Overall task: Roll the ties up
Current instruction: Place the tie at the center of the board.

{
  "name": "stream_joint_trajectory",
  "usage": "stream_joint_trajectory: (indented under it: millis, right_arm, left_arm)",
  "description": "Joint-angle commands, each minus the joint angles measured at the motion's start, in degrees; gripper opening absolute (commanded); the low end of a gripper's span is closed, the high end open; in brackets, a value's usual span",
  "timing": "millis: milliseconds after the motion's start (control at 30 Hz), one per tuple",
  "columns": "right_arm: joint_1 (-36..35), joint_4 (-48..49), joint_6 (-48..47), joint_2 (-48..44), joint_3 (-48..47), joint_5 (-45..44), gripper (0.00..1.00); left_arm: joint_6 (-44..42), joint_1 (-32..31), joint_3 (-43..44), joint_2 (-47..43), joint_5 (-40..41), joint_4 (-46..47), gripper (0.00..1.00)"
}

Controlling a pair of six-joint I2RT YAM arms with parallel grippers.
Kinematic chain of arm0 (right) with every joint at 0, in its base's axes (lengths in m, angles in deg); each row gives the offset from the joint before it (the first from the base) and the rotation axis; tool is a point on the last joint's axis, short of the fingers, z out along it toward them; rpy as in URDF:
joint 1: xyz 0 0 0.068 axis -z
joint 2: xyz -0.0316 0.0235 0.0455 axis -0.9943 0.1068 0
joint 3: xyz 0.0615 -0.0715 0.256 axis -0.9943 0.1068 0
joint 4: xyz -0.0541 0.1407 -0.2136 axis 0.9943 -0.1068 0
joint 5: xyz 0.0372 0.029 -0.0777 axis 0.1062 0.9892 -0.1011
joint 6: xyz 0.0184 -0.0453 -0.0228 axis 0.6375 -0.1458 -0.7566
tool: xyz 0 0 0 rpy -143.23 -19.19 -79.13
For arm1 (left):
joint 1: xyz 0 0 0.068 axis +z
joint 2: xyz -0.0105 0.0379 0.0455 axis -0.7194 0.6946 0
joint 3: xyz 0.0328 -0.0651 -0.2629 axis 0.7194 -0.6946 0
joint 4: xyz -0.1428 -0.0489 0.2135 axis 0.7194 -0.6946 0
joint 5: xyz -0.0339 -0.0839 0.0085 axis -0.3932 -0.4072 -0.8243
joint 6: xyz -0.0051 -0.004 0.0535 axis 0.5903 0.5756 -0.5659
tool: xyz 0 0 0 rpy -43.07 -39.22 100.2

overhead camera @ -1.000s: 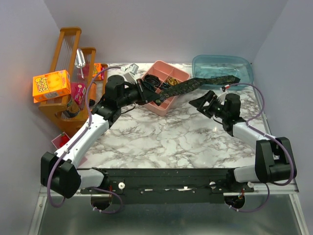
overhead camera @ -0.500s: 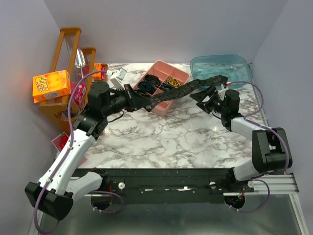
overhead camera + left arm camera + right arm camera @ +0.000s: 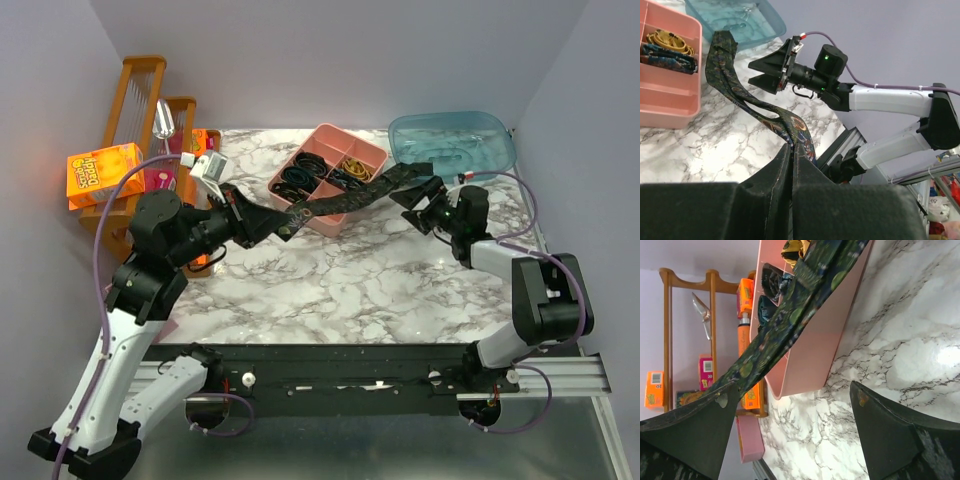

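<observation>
One dark, speckled tie (image 3: 350, 196) hangs stretched in the air over the pink tray (image 3: 330, 225). Its far end reaches toward the blue tub (image 3: 452, 140). My left gripper (image 3: 284, 224) is shut on its near end. In the left wrist view the tie (image 3: 740, 95) runs out from between the closed fingers of that gripper (image 3: 791, 146). My right gripper (image 3: 420, 198) stands open just in front of the tie's far end. In the right wrist view the tie (image 3: 790, 322) crosses above the left fingertip (image 3: 715, 400), and nothing is between the fingers of the right gripper (image 3: 792, 402).
The pink tray's compartments hold black and yellow band loops (image 3: 345, 170). A wooden rack (image 3: 140, 110) with an orange box (image 3: 105, 172) stands at the left, and a pink box (image 3: 124, 289) lies below it. The tub sits at the back right corner.
My left arm has drawn back to the left with the tie in its grip, pulling it out of the tub and across the tray. The right gripper has edged closer to the tie's far end, still open.
</observation>
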Motion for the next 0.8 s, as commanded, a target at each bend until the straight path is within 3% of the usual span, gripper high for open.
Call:
stream_joint_trajectory:
  millis: [0, 67, 300, 567, 733, 767]
  right_arm:
    - [0.25, 1.98, 0.28, 3.39, -1.48, -2.54, 1.00]
    - [0.33, 2.77, 1.06, 6.46, -2.36, -2.72, 0.99]
    - [0.33, 18.84, 10.73, 15.78, -3.86, -3.68, 0.93]
    - [-0.02, 12.90, 9.25, 20.88, -13.95, -5.53, 0.89]
    - [-0.54, 4.80, 8.45, 26.86, -22.14, -3.43, 0.75]
    - [-0.63, 4.80, 7.93, 27.48, -22.40, -3.25, 0.68]
  left_arm:
    - [-1.64, 0.35, 1.13, -3.27, -1.48, -2.60, 0.07]
    - [-1.11, 0.35, 0.78, -3.89, -1.83, -2.60, 0.06]
    - [0.30, 0.35, -0.19, -6.17, -3.50, -1.20, 0.06]
    - [1.26, 0.35, 0.08, -6.62, -5.78, 0.64, 0.06]
    - [2.15, 0.35, -0.63, -6.88, -7.11, 2.50, 0.06]
    - [2.05, 0.35, -0.54, -6.88, -7.19, 2.23, 0.06]
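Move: The tie's free end hangs some 10 cm ahead of the open right hand and 5 cm to its right, roughly level with it. From that hand the pink box is about 17 cm left and 7 cm ahead, and the blue bin 17 cm ahead and 10 cm right, both lower. The left hand grips the tie's other end, about 37 cm above the marble board, whose middle is some 14 cm ahead and 15 cm right; the box is 27 cm ahead and 7 cm right, well below. The right hand, empty and wide open, first dips about 5 cm while moving forward, then climbs most of that back as it drives on, some 11 cm forward in all, into the space between the pink box and the blue bin, rolling slightly and drawing its fingers about a quarter closed by the end, with no grip on the tie to be seen. Meanwhile the left hand keeps its pinch on the near end of the tie and eases back about 4 cm and up 2 to 3 cm, slowing, so that the tie still trails from its fingertips towards the box. ##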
